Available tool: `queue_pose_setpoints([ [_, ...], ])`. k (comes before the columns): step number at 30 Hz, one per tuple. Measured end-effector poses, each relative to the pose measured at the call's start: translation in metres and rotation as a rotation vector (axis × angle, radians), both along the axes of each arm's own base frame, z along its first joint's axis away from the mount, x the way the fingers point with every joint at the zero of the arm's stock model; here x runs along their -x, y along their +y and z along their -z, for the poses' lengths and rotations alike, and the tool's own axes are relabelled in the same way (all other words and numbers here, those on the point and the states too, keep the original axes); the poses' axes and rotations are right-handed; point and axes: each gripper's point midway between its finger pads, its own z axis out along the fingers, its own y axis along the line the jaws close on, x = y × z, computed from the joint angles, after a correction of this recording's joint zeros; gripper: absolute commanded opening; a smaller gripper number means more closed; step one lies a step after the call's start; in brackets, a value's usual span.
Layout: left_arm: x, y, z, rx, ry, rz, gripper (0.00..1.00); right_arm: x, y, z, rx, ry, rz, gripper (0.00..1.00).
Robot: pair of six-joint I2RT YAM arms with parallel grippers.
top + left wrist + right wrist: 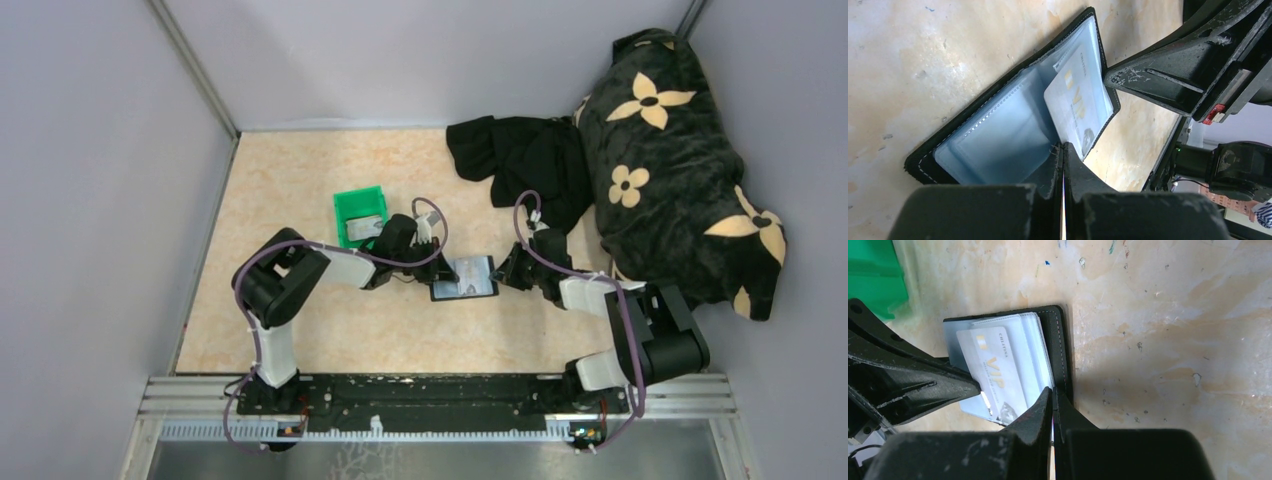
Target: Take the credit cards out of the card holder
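Observation:
The black card holder (463,277) lies open on the table, its grey-blue sleeves (998,135) facing up. A pale credit card (993,370) with gold VIP lettering sits tilted, and its lower corner pokes out past the sleeves. My left gripper (1064,146) is shut on that card's near edge (1078,105), reaching in from the left (441,272). From the right, my right gripper (1052,390) is shut on the holder's black stitched cover (1062,350). In the top view the right gripper (503,272) sits at the holder's right side.
A green plastic bin (360,215) stands just left of the left gripper, with a flat pale card-like thing (366,228) inside. A black cloth (530,160) and a dark flowered cushion (680,170) fill the back right corner. Grey walls enclose the table.

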Motion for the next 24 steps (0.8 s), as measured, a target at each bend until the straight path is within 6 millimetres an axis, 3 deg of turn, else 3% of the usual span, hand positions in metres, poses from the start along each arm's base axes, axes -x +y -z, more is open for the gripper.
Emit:
queue_pose_setpoints([
  [12, 0.007, 0.034, -0.006, -0.002, 0.037, -0.009, 0.00, 0.000, 0.000, 0.001, -0.014, 0.007, -0.007, 0.00],
  [24, 0.006, 0.054, -0.054, 0.078, -0.031, -0.021, 0.00, -0.001, 0.001, 0.000, -0.015, 0.004, -0.022, 0.00],
])
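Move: The left fingers already hold the VIP card by its left edge; its middle is about 3 cm to their right and 1 cm ahead. The green box it is bound for lies some 19 cm left and 12 cm ahead of them. The open card holder is centred about 2 cm to their right, level fore and aft. From the right hand, at the holder's right edge, the holder's middle is roughly 6 cm left and the card's 5 cm left, 1 cm ahead. Leftward first, nearly level, then rising steeply, the left arm draws the pinched card off the card holder towards the green box, about 5 cm left and 5 cm up, with shut fingers and hardly any turn of the wrist. The right hand stays still, its shut fingertips still pressing down the holder's right edge. ##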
